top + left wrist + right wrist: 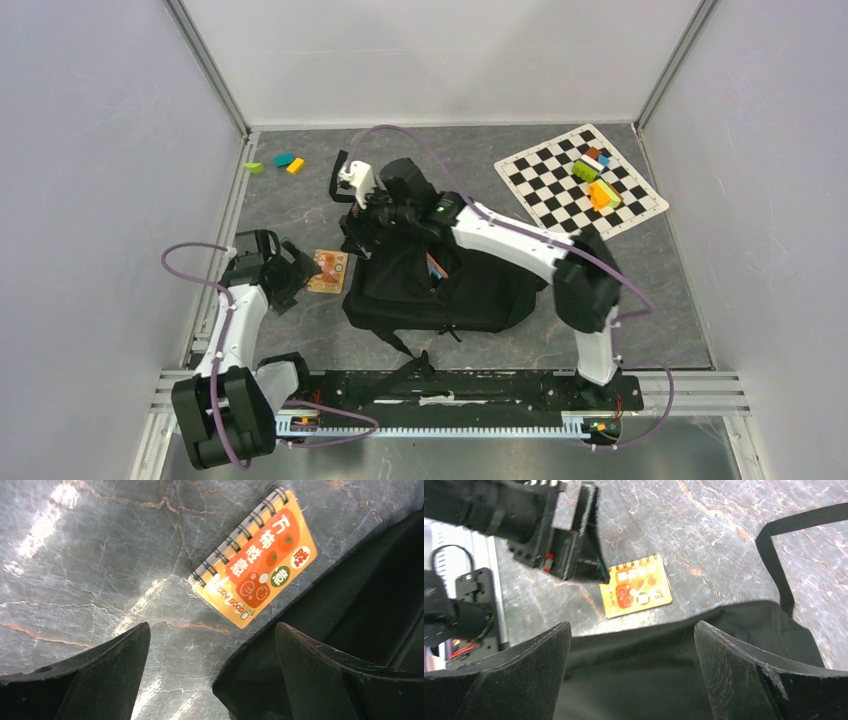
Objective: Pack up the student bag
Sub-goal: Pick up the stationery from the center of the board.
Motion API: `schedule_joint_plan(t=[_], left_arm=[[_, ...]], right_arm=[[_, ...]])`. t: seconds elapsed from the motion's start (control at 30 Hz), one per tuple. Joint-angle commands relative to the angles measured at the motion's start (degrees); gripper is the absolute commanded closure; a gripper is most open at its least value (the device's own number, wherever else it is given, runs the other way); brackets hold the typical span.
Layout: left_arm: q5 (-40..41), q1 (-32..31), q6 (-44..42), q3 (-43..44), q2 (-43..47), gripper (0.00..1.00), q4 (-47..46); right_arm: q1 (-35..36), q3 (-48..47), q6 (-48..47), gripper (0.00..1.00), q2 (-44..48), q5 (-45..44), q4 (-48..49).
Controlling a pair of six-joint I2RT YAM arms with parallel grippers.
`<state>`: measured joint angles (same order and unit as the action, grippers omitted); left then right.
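The student bag (440,290) is a large black backpack lying mid-table, with a strap (774,555) trailing across the table. A small coloured item (437,268) shows at its open top. An orange spiral notebook (328,270) lies flat on the table just left of the bag. My left gripper (298,272) stands open beside the notebook (255,560), nothing between its fingers, with the bag's edge (360,605) to its right. My right gripper (368,225) hangs open over the bag's left end (674,670), empty, with the notebook (636,586) beyond it.
A black-and-white checkered mat (580,180) at the back right carries several coloured blocks (598,178). More small blocks (278,162) lie at the back left. The left arm's gripper (569,545) shows in the right wrist view, close to the notebook. Walls enclose the table.
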<state>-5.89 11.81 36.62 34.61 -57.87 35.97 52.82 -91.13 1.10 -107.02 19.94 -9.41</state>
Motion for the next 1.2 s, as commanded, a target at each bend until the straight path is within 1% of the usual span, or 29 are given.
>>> schedule_joint_plan(t=[0.0, 0.17, 0.2, 0.3, 0.4, 0.47, 0.53, 0.7, 0.83, 0.9, 0.97, 1.07, 1.17], left_arm=[[-3.96, 1.8, 7.32, -3.32, -0.21, 0.0, -7.6], [-5.85, 1.92, 10.51, -5.82, -5.44, 0.01, -15.21], [-6.13, 1.93, 10.79, -6.02, -6.72, 0.03, -16.43], [-6.97, 1.92, 11.69, -7.06, -8.78, 0.1, -20.56], [-7.07, 1.98, 11.89, -7.4, -10.25, 0.18, -22.6], [-7.38, 1.98, 11.98, -7.6, -11.79, 0.2, -23.64], [-7.52, 1.98, 11.98, -7.67, -13.69, 0.21, -24.41], [-6.73, 1.89, 11.25, -8.07, -17.51, 0.28, -26.03], [-5.38, 1.9, 9.69, -6.45, -21.32, 0.33, -26.66], [-5.26, 1.89, 9.43, -5.45, -23.52, 0.37, -27.36], [-5.71, 1.83, 9.6, -4.62, -26.2, 0.45, -28.44], [-5.5, 1.73, 9.53, -3.55, -29.62, 0.56, -29.01], [-4.96, 1.17, 9.46, -2.96, -32.13, 0.64, -29.36]], right_arm=[[0.09, -11.54, -2.12, 0.02, -10.83, 3.32, -1.91], [0.31, -19.31, -1.19, 0.02, -20.7, 4.0, -1.29], [0.3, -20.11, 0.38, 0.02, -22.17, 4.03, -0.8], [0.44, -22.07, 0.79, 0.02, -25.34, 4.04, 1.57], [0.44, -24.24, 1.31, 0.02, -28.54, 3.84, 2.87], [0.44, -24.88, 1.85, 0.02, -30.08, 4.22, 3.14], [0.44, -24.08, 2.55, 0.03, -30.36, 4.67, 3.55], [0.53, -18.17, 3.22, 0.03, -28.17, 4.32, 7.43], [0.49, -19.53, 1.84, 0.04, -29.07, 0.31, 5.43], [0.44, -20.14, 1.77, 0.05, -29.63, -0.08, 4.49], [0.44, -19.04, 2.56, 0.06, -29.02, -0.07, 4.45], [0.45, -15.68, 3.46, 0.07, -26.68, -0.19, 5.81], [0.44, -11.67, 3.63, 0.07, -23.71, -1.31, 8.21]])
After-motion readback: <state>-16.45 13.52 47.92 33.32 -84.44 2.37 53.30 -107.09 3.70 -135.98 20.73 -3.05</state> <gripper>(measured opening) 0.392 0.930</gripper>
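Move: The notebook lies some 4 cm ahead of the left hand, 5 cm to its right and 6 cm below. From the right hand it is about 10 cm to the left, 1 cm back and 20 cm down. From the left hand, the black bag's middle is about 31 cm right and 5 cm ahead, and the bag's loose strap 26 cm ahead and 9 cm right, both some 5 to 7 cm lower. Left hand dips, reaches about 9 cm forward, fingers narrowing around notebook's corner; right drops 15 cm towards it. ##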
